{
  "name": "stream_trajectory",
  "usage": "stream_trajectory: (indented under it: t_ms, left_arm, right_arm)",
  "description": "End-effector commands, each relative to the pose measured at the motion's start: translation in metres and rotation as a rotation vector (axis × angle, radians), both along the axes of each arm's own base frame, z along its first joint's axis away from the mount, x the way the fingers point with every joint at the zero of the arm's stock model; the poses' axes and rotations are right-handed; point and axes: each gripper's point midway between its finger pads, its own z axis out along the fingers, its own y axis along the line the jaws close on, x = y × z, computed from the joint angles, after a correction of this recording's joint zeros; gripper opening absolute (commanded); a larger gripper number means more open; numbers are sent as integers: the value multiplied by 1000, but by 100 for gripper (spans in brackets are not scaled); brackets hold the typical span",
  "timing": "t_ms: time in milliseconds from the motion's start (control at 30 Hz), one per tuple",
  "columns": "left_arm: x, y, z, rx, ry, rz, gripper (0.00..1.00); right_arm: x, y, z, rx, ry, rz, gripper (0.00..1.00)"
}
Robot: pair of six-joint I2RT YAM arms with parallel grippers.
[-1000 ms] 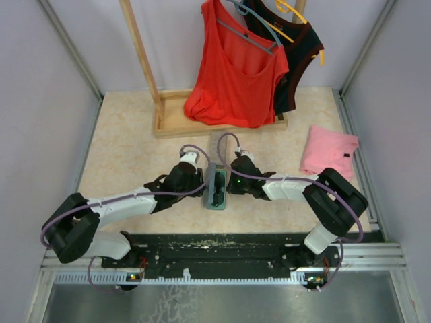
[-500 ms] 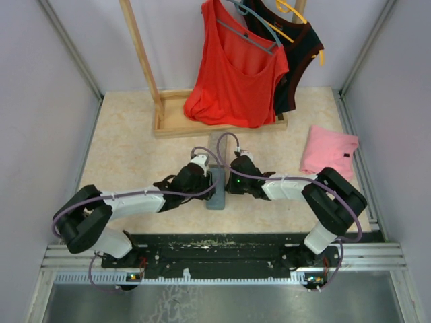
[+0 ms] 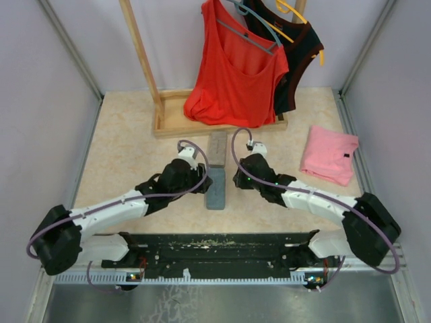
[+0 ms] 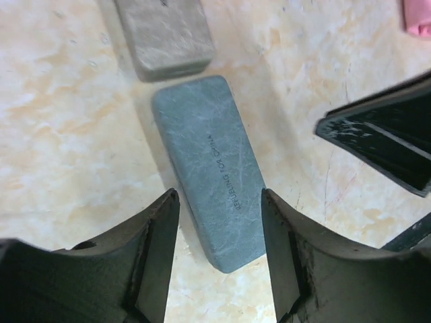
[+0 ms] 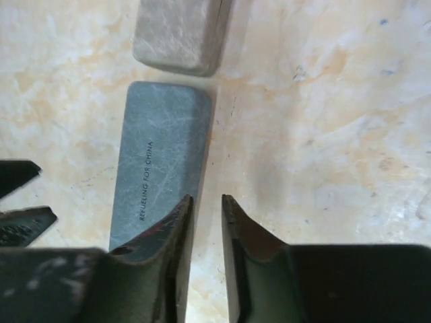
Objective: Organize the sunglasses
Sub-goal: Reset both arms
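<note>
The sunglasses are hidden; none show in any view. A blue-grey glasses case (image 3: 217, 189) lies shut on the table, lengthwise between my two grippers, with a shut beige-grey case (image 3: 217, 147) just beyond it. My left gripper (image 3: 204, 182) hovers open at the blue-grey case's left, and the case's (image 4: 209, 155) near end shows between its fingers (image 4: 219, 195) without touching them. My right gripper (image 3: 237, 180) stands at the case's right, its fingers (image 5: 206, 199) a narrow gap apart with only bare table between them. The case (image 5: 158, 155) lies just left of it.
A wooden rack base (image 3: 172, 122) stands at the back, with a red top (image 3: 236, 74) and a black top (image 3: 296, 47) hanging over it. A folded pink cloth (image 3: 328, 153) lies at the right. Metal frame posts and grey walls close in the table's sides.
The blue-grey case stood open a second ago and is now shut. Both arms have lifted away from it, and the right gripper has opened a little.
</note>
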Motion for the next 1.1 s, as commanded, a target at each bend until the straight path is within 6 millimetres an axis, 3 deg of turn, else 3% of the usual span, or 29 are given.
stream_trajectory:
  t_ms: [0,100,267,367,567,800,1067]
  left_arm:
    - [11,27,38,-9,-87,105,63]
    - [13,52,58,-14,-159,197,72]
    - [8,83,92,-56,-257,283,78]
    - [1,100,105,-61,-289,313,98]
    - [-13,125,112,-78,-324,352,100]
    - [-29,151,98,-134,-256,459,100]
    - [-37,163,76,-161,-247,496,100]
  right_arm:
    - [4,-27,38,-40,-152,-28,28]
    - [3,-46,67,-30,-271,-56,36]
    - [-7,-73,116,-4,-441,-74,43]
    - [-15,-91,137,6,-542,-91,47]
    - [-32,-128,168,16,-696,-148,66]
    - [-50,-157,171,-28,-756,-163,85]
    - [-57,-164,169,-2,-772,-182,89]
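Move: The shut blue-grey glasses case lies about 5 cm to the right of the left hand and level with it fore and aft, some 8 cm below. From the right hand it is about 8 cm to the left, a couple of centimetres back and 6 cm below. The grey case sits end to end with it, roughly 16 cm farther out. The pink cloth is some 36 cm to the right hand's right and 10 cm ahead. Up and outward, both hands draw away from the closed blue-grey case on opposite sides, touching nothing. The left goes some 15 cm left, climbing about 12 before sinking a little, its wrist turning counter-clockwise while its fingers open fully. The right rises about as far as it goes right, easing back slightly, its fingers tipping up some 40 degrees and spreading from nearly shut to almost wide. ##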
